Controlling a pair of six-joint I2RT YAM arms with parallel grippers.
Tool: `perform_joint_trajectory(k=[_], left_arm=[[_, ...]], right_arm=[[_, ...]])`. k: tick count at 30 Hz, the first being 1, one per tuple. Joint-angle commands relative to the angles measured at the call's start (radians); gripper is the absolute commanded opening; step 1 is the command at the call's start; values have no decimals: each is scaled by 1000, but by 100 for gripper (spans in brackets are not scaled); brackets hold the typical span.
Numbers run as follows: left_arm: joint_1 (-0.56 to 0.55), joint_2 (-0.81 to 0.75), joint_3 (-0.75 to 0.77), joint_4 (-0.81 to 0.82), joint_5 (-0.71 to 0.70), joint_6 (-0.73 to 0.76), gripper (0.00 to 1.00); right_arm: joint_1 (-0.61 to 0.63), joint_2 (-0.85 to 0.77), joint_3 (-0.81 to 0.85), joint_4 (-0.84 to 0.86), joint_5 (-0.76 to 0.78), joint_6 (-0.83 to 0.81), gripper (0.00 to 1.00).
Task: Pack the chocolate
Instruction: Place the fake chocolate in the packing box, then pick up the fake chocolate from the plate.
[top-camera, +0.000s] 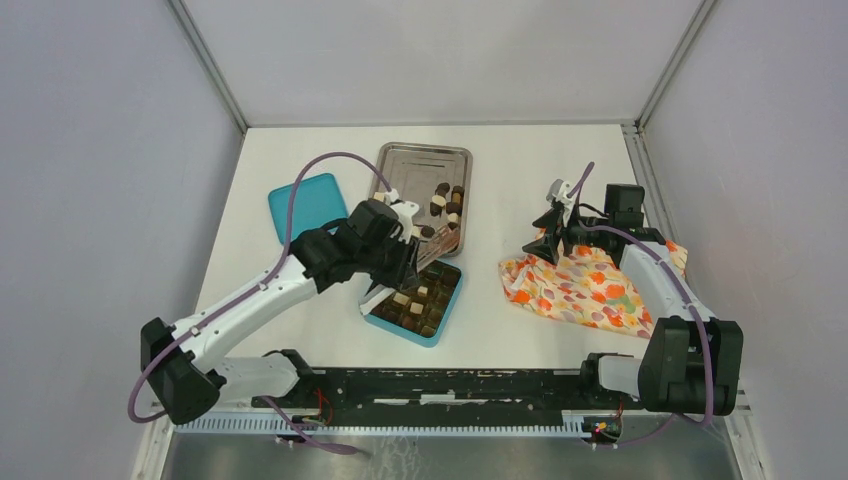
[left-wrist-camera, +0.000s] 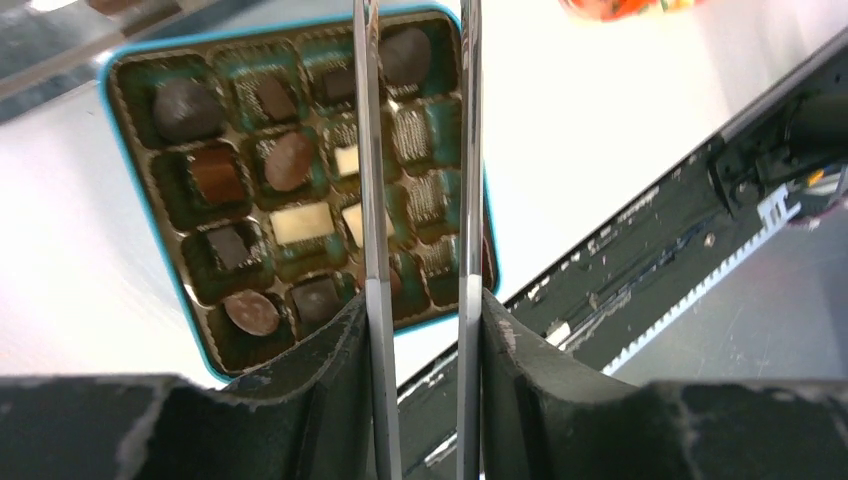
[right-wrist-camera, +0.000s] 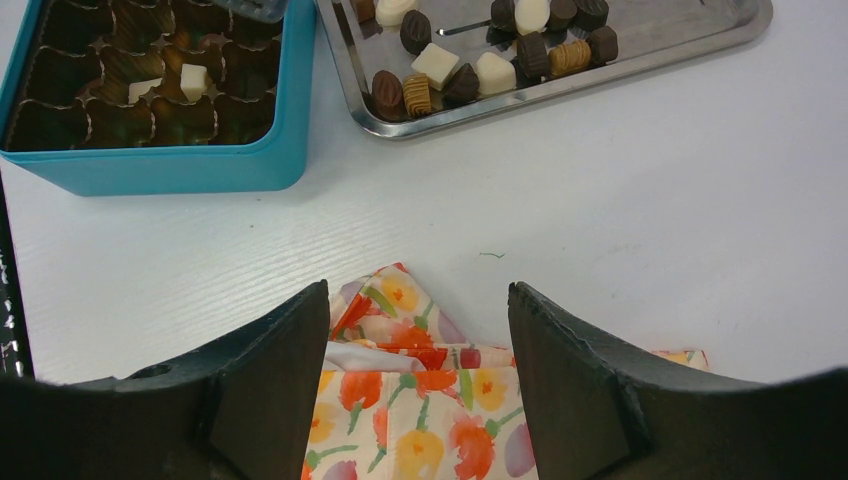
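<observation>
Chocolate pieces (top-camera: 445, 205), dark, mid-brown and cream, lie loose in the steel tray (top-camera: 420, 160); the right wrist view shows the pieces (right-wrist-camera: 480, 60) and the tray (right-wrist-camera: 650, 45) too. More chocolate (left-wrist-camera: 290, 160) fills many cells of the teal box (left-wrist-camera: 130, 170). My left gripper (left-wrist-camera: 420, 300) hovers above that box (top-camera: 440, 325), shut on thin metal tongs (left-wrist-camera: 372, 200). The tong blades stand apart with nothing seen between them, and their tips are out of view. My right gripper (right-wrist-camera: 420, 290) is open and empty, low over the floral cloth (right-wrist-camera: 420, 400).
The teal lid (top-camera: 305, 205) lies left of the tray. The orange floral cloth (top-camera: 580, 285) is spread at the right under the right arm (top-camera: 553, 225). A black rail (top-camera: 450, 385) runs along the near edge between the arm bases.
</observation>
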Motion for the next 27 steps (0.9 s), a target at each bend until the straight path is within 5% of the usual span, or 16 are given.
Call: perform_joint_trajectory(k=[1, 11, 27], left_arm=[[88, 43, 76, 104, -26, -22, 44], [200, 343, 284, 61, -136, 96, 45], [231, 587, 412, 20, -150, 195, 47]], right_arm=[[6, -20, 5, 1, -17, -16, 72], [7, -20, 7, 0, -18, -16, 72], [7, -18, 7, -1, -16, -20, 72]])
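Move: My left hand holds the tongs above the packing box, whose middle is about 1 cm back and 2 cm right. The chocolates in the middle of the tray's right half lie some 21 cm ahead, 8 cm right and 16 cm below. A white oval chocolate sits about 6 cm nearer and 2 cm left of them, and the blue lid's middle is roughly 20 cm ahead and 22 cm left of my hand. From my idle right hand, the same chocolates are about 14 cm ahead, 26 cm left and 13 cm below. With the tongs still in my left hand, I swing forward about 15 cm, away from over the box and towards the chocolates in the tray. I travel nearly level at first, then slow and sink some 6 cm. On the way I turn my wrist about 10 degrees counter-clockwise and roll its left side up about 15, keeping the grip on the tongs as wide as it was. ##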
